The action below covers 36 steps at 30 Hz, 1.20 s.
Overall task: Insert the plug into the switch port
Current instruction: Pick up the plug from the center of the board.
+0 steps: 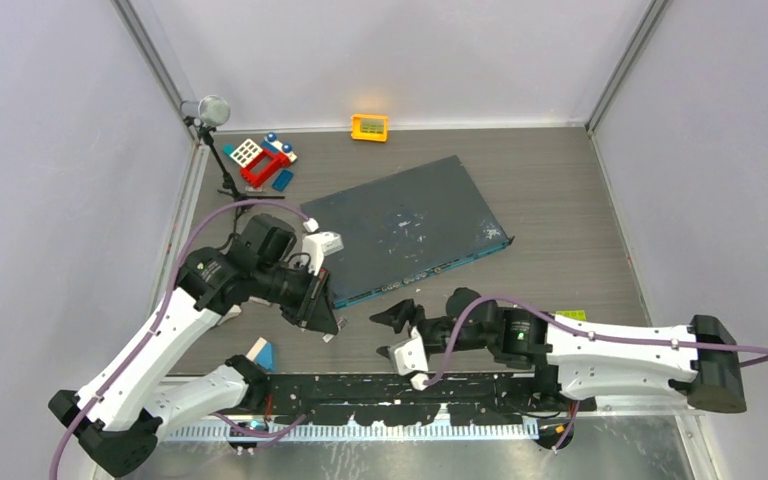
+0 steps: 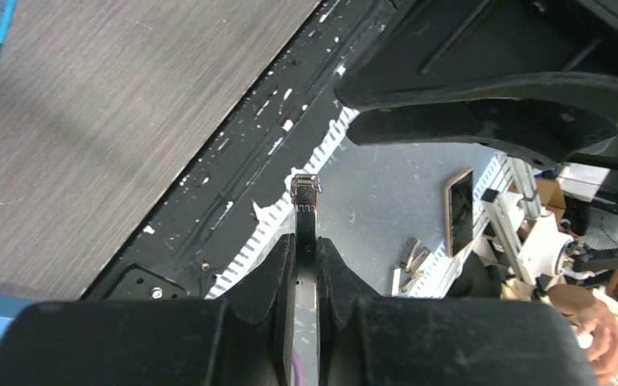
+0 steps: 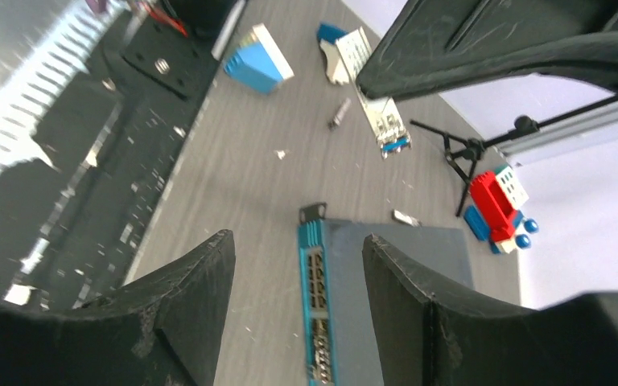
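The switch [image 1: 410,222] is a flat dark-grey box lying askew mid-table, its teal front face [image 1: 415,279] turned toward the arms. My left gripper [image 1: 322,318] hovers just off that face's left end, pointing toward the table's near edge. In the left wrist view the left gripper [image 2: 306,241] is shut on the plug [image 2: 305,189], a black body with a metal tip sticking out past the fingers. My right gripper [image 1: 392,335] is open a little in front of the teal face. In the right wrist view the switch port row [image 3: 315,277] shows between the open right gripper [image 3: 296,239].
An orange-yellow box [image 1: 369,127] sits at the back. Red, white and blue toy bricks [image 1: 263,160] and a small tripod stand [image 1: 212,112] are at the back left. A blue-white block [image 1: 262,353] lies near the left arm. A black rail [image 1: 410,390] runs along the near edge.
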Available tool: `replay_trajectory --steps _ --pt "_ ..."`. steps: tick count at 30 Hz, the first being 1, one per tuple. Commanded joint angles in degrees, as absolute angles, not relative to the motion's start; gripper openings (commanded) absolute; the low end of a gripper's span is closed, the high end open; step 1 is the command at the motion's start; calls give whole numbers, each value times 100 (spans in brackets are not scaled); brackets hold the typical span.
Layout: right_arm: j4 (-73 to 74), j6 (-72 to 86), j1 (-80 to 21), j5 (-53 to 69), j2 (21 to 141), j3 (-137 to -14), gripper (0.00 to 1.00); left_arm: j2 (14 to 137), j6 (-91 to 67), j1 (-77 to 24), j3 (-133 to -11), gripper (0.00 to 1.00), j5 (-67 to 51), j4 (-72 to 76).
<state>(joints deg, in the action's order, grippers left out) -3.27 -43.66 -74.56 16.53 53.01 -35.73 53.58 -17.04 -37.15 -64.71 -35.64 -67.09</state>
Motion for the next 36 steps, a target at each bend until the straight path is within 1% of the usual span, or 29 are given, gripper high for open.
replay_trajectory --steps 1,7,12,15,25,28,32,34,36 --pt "-922 -5479 -7497 1069 5637 -3810 64 5368 -1290 -3741 -6662 0 -3214 -6681" --pt "-1411 -5898 -7530 855 6190 -3948 62 5419 -1127 -3758 -6501 0 -3048 -6578" --pt "-1914 -6117 -7545 780 6558 -4002 57 5385 -1116 -3847 -6461 0 -3082 -6593" --pt "-2106 -6201 -7596 739 6679 -4042 56 5379 -1108 -3903 -6441 0 -2957 -6666" --pt "-1994 -6447 -7855 765 6919 -4320 55 5471 -1090 -4021 -6331 0 -2842 -6693" --pt "-1738 -6524 -7909 720 7021 -4431 49 5516 -1090 -4061 -6354 0 -2845 -6688" --pt "-1600 -6624 -7917 607 7101 -4424 44 5570 -1074 -4086 -6372 0 -2848 -6688" --pt "-1600 -6645 -7917 543 7117 -4413 42 5577 -1080 -4096 -6373 0 -2841 -6688" --pt "-1540 -6700 -7923 458 7134 -4423 42 5581 -1074 -4106 -6381 0 -2836 -6704"
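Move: The plug is held crosswise in the left hand's fingertips, right at that hand's point, so it lies about 8 cm to the left of the open right hand, roughly 1 cm ahead and 2 cm above. Down on the table, the switch's middle is some 20 cm ahead of the right hand, 5 cm to its right and about 20 cm below. The blue-white block lies around 27 cm left, 8 cm back and equally low. The plug stays gripped in the left hand, which lowers it some 3 cm while the right hand comes in to take its free end. The right hand travels about 7 cm left, swinging forward first and then slightly back, rolls some 25 degrees with its forward side rising, and partly closes its fingers about the plug's forward end; a touch can't be seen. ##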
